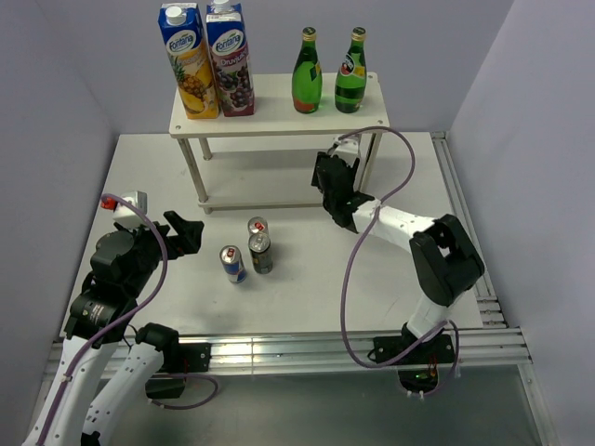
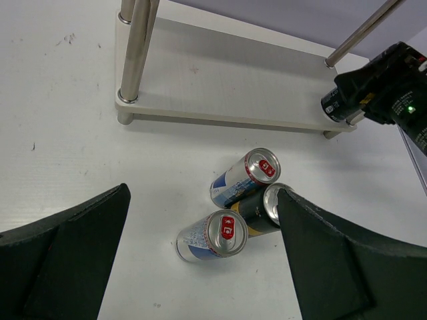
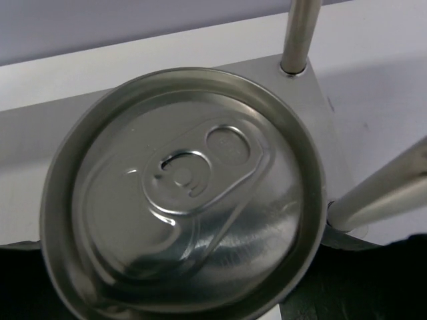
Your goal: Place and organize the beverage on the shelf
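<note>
The white shelf (image 1: 279,119) carries two juice cartons (image 1: 209,63) and two green bottles (image 1: 323,72) on its top board. My right gripper (image 1: 335,181) is shut on a dark can (image 2: 331,105) at the right end of the lower board (image 2: 233,87). That can's silver lid (image 3: 180,200) fills the right wrist view. Three more cans stand together on the table: a blue-silver one (image 1: 257,228), a dark one (image 1: 261,253) and another blue-silver one (image 1: 232,264). My left gripper (image 2: 201,193) hangs open above and left of them, holding nothing.
Thin metal shelf legs (image 3: 297,33) stand close behind and right of the held can. Grey walls close in the table on the left, back and right. A rail (image 1: 465,232) runs along the table's right edge.
</note>
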You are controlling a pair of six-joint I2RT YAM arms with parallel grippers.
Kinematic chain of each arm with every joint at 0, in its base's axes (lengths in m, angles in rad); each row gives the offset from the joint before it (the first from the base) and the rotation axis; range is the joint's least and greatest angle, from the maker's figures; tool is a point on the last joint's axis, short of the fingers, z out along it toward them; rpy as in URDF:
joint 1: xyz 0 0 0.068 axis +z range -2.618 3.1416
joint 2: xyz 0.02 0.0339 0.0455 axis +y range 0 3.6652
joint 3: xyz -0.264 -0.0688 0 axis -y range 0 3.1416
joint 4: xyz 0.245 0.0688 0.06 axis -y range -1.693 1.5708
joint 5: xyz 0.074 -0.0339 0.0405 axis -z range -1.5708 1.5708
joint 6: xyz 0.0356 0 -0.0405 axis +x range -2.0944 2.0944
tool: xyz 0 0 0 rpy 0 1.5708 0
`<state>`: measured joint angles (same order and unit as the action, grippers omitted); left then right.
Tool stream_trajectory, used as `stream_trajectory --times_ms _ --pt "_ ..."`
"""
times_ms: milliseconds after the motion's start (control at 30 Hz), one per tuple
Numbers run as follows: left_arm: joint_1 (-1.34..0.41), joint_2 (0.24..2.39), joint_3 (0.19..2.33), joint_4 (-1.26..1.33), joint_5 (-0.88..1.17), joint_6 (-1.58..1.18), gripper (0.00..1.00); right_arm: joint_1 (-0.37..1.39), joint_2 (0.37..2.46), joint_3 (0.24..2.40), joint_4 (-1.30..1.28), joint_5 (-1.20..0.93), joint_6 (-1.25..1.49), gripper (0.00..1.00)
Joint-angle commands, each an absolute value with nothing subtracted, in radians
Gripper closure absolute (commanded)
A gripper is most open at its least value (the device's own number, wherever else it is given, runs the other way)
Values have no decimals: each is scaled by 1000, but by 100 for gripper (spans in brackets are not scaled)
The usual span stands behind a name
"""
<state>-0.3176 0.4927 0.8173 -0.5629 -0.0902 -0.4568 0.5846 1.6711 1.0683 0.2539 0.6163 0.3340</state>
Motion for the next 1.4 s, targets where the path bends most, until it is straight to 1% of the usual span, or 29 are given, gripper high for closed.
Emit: stream_trajectory --times_ms 0,400,667,867,933,967,1033,1067,1100,1167,1267,1367 --pt "-314 491 811 -523 -71 -437 1 555 1712 1147 374 663 285 100" --pt "-314 508 811 -522 -64 -437 1 517 1841 1186 529 778 206 100" --pt "-314 512 811 -522 -64 -436 1 517 1911 1157 702 833 138 100" --pt "-314 509 811 -523 -67 -436 1 515 1942 1198 687 842 133 100" --pt "-314 508 811 -523 -67 -437 1 514 1948 1225 640 833 147 100" --pt "-314 506 810 -523 -69 -436 1 514 1950 1235 615 824 156 88" --pt "-314 503 811 -525 -72 -437 1 514 1947 1243 575 818 170 55" --pt "-314 503 811 -523 -72 -437 1 512 1934 1236 569 815 178 30" --pt "-314 502 811 -523 -72 -437 1 514 1927 1232 563 813 187 23" --pt "-314 500 813 -525 -74 -439 1 515 1910 1221 548 805 198 11" --pt "-314 497 813 -525 -75 -437 1 514 1894 1221 522 808 199 6" --pt "-314 491 810 -525 -77 -437 1 514 1875 1213 491 813 207 5"
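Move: The right hand already holds the can above the front right part of the lower shelf. The spot for it lies about 6 cm ahead, 3 cm right and 4 cm lower. The front right post stands roughly 6 cm to the hand's right and 1 cm ahead; the rear right post is about 13 cm ahead and 5 cm right. From the left hand, the shelf spot is some 26 cm ahead, 29 cm right and 13 cm lower. Still gripping the can, the right hand brings it down onto the lower shelf and farther in beside the right posts: about 6 cm forward, edging right and sinking some 3 cm early on, then running nearly level. The wrist swings roughly 10 degrees clockwise and tips up slightly. At the end the fingers open wide and let go of the can, the hand staying around it. ##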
